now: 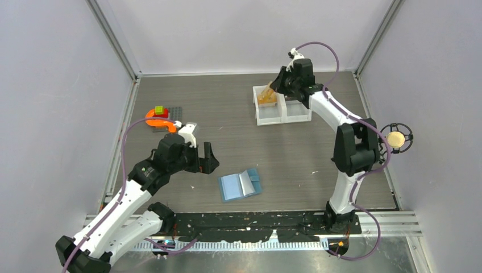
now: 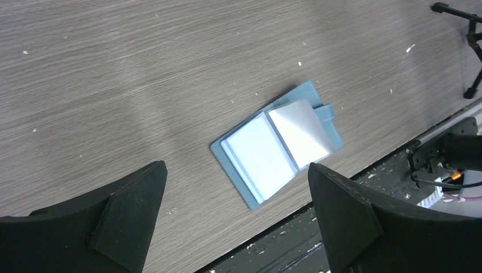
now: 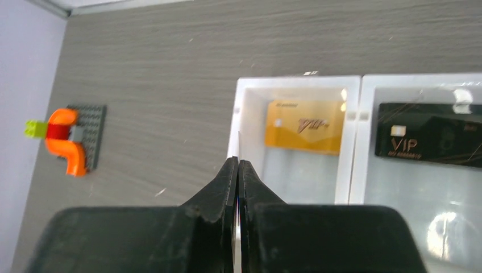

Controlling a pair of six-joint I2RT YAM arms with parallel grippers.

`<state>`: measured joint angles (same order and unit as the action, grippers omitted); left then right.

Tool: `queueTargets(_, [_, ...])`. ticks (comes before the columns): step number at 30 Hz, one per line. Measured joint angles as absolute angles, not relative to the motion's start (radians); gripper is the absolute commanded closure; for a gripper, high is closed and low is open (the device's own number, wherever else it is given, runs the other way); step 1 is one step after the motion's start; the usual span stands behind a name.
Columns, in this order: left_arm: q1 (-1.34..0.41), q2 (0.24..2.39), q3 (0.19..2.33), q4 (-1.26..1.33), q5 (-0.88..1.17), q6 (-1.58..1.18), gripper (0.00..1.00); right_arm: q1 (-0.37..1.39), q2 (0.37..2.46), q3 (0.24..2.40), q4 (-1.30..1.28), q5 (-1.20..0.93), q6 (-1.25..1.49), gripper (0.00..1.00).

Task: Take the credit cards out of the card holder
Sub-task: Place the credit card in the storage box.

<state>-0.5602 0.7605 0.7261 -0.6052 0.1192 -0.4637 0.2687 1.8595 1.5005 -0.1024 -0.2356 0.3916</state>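
The light-blue card holder (image 1: 240,185) lies open on the table near the front; its inner sleeves look pale and blank in the left wrist view (image 2: 278,151). My left gripper (image 1: 201,158) is open and empty, hovering left of it (image 2: 236,166). The orange-yellow card (image 3: 304,126) lies in the left compartment of the white tray (image 1: 282,120) and the dark card (image 3: 426,142) in the right one. My right gripper (image 1: 277,86) is above the tray's far left end, jaws pressed on a thin card seen edge-on (image 3: 239,161); its colour is orange.
An orange curved toy piece (image 1: 159,119) with red and green blocks sits on a small grey plate at the left (image 3: 67,142). Grey walls enclose the table on three sides. A black rail (image 1: 256,224) runs along the near edge.
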Motion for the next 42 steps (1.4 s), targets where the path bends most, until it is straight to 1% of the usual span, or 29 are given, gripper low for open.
queueTargets(5, [-0.560, 0.744, 0.716, -0.604, 0.062, -0.463, 0.00, 0.268, 1.974, 1.597, -0.101, -0.173, 0.405, 0.95])
queueTargets(16, [-0.560, 0.733, 0.706, -0.604, 0.038, -0.463, 0.00, 0.268, 2.151, 1.661, -0.014, -0.149, 0.522, 0.94])
queueTargets(20, [-0.560, 0.733, 0.706, -0.604, 0.037, -0.463, 0.00, 0.268, 2.174, 1.663, 0.000, -0.147, 0.551, 0.89])
queueTargets(26, [-0.560, 0.734, 0.706, -0.604, 0.038, -0.462, 0.00, 0.268, 2.178, 1.663, 0.027, -0.132, 0.570, 0.75])
queueTargets(30, [-0.560, 0.736, 0.706, -0.604, 0.037, -0.463, 0.00, 0.268, 2.178, 1.665, 0.033, -0.113, 0.568, 0.68])
queueTargets(36, [-0.560, 0.746, 0.706, -0.604, 0.036, -0.466, 0.00, 0.266, 2.177, 1.693, -0.015, -0.080, 0.529, 0.62])
queueTargets(42, [-0.560, 0.773, 0.687, -0.603, 0.034, -0.495, 0.00, 0.266, 2.131, 1.729, -0.132, -0.052, 0.457, 0.60])
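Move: The orange card, already pinched in the right fingers, is going to the back part of the storage box's left compartment, where another orange card lies: about 12 cm ahead of the right hand, 2 cm to its right and 17 cm below. The black card in the right compartment lies some 12 cm to the right of that spot and about level with it. From the left hand the spot is roughly 42 cm ahead, 27 cm right and 15 cm below. The held orange card is carried forward and down into the left compartment by the right hand, about 7 cm out and 8 cm down, the wrist turning some 10 degrees clockwise. There the fingers part to well under half open and let go of the card, and the hand backs up 2 to 3 cm, drifting slightly right. ##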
